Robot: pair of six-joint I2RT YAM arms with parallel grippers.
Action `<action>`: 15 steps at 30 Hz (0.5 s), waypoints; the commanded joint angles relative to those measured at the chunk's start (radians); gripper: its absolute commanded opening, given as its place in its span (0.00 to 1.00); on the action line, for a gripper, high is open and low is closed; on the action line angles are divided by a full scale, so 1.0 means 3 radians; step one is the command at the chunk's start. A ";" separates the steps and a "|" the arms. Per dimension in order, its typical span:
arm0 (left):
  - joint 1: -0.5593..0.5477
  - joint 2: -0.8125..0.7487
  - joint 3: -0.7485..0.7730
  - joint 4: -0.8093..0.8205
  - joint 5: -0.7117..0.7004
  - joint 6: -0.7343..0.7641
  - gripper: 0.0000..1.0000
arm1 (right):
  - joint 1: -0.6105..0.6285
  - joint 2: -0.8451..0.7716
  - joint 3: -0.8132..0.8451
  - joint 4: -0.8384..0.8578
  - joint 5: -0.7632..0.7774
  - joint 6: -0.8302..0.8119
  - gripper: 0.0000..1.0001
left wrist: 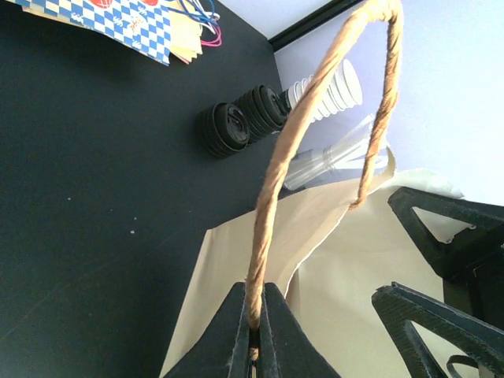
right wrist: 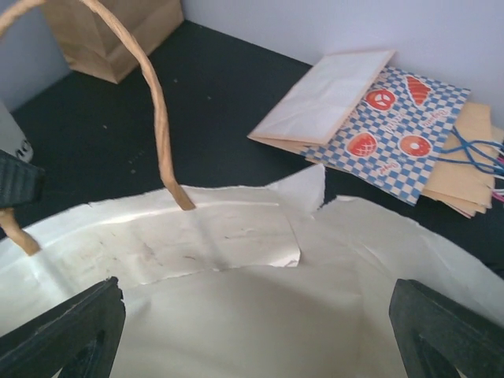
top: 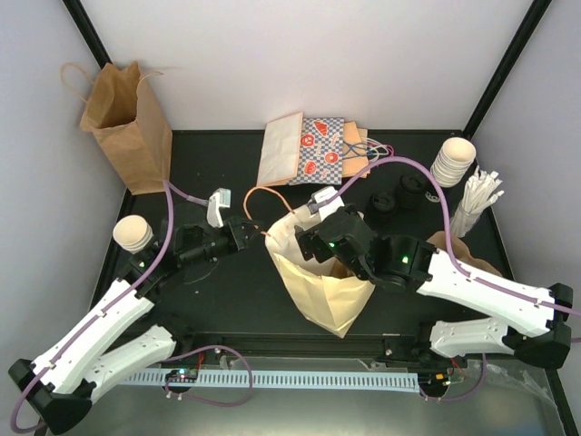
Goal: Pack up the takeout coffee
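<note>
The takeout coffee cups are a white stack (top: pixel 454 162) at the back right, also in the left wrist view as cups (left wrist: pixel 335 90), plus a second stack (top: pixel 134 233) beside the left arm. A cream paper bag (top: pixel 318 282) stands mid-table with its mouth facing up. My left gripper (top: pixel 257 227) (left wrist: pixel 256 303) is shut on the bag's twine handle (left wrist: pixel 276 181), holding it up. My right gripper (top: pixel 313 241) (right wrist: pixel 256 315) stands wide open at the bag's mouth. Its fingers (right wrist: pixel 71 331) hold nothing; only the bag's cream lining (right wrist: pixel 236 307) shows between them.
A brown paper bag (top: pixel 127 127) stands upright at the back left. Flat patterned bags (top: pixel 309 150) lie at the back centre. Black lids (top: pixel 399 195) and a bundle of white sticks (top: pixel 477 200) sit near the cup stack at the right.
</note>
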 commanded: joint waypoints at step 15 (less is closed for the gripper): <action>0.0012 0.0153 0.0110 0.0166 0.0459 0.0035 0.01 | 0.0008 -0.0406 -0.0924 0.3151 -0.0302 -0.0473 0.94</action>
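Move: The twine handle arch, one leg already pinched by the left fingers, stands about 6 cm ahead and 8 cm to the left of the right hand, nearly level with it. The paper bag's middle is some 4 cm back, 4 cm to the right and 15 cm below; the cup holder inside lies roughly 4 cm back, 7 cm right and 20 cm down. From the left hand the arch is about 6 cm ahead, 4 cm right and slightly above. Upward and leftward, gaining speed, the right hand rises about 5 cm out over the bag's mouth and 3 to 4 cm towards the handle arch, its wide-open fingers tipping up towards level as the left side rolls up, some 25 degrees in all. The left hand keeps its pinch on the handle while easing nearly 2 cm to the right. ##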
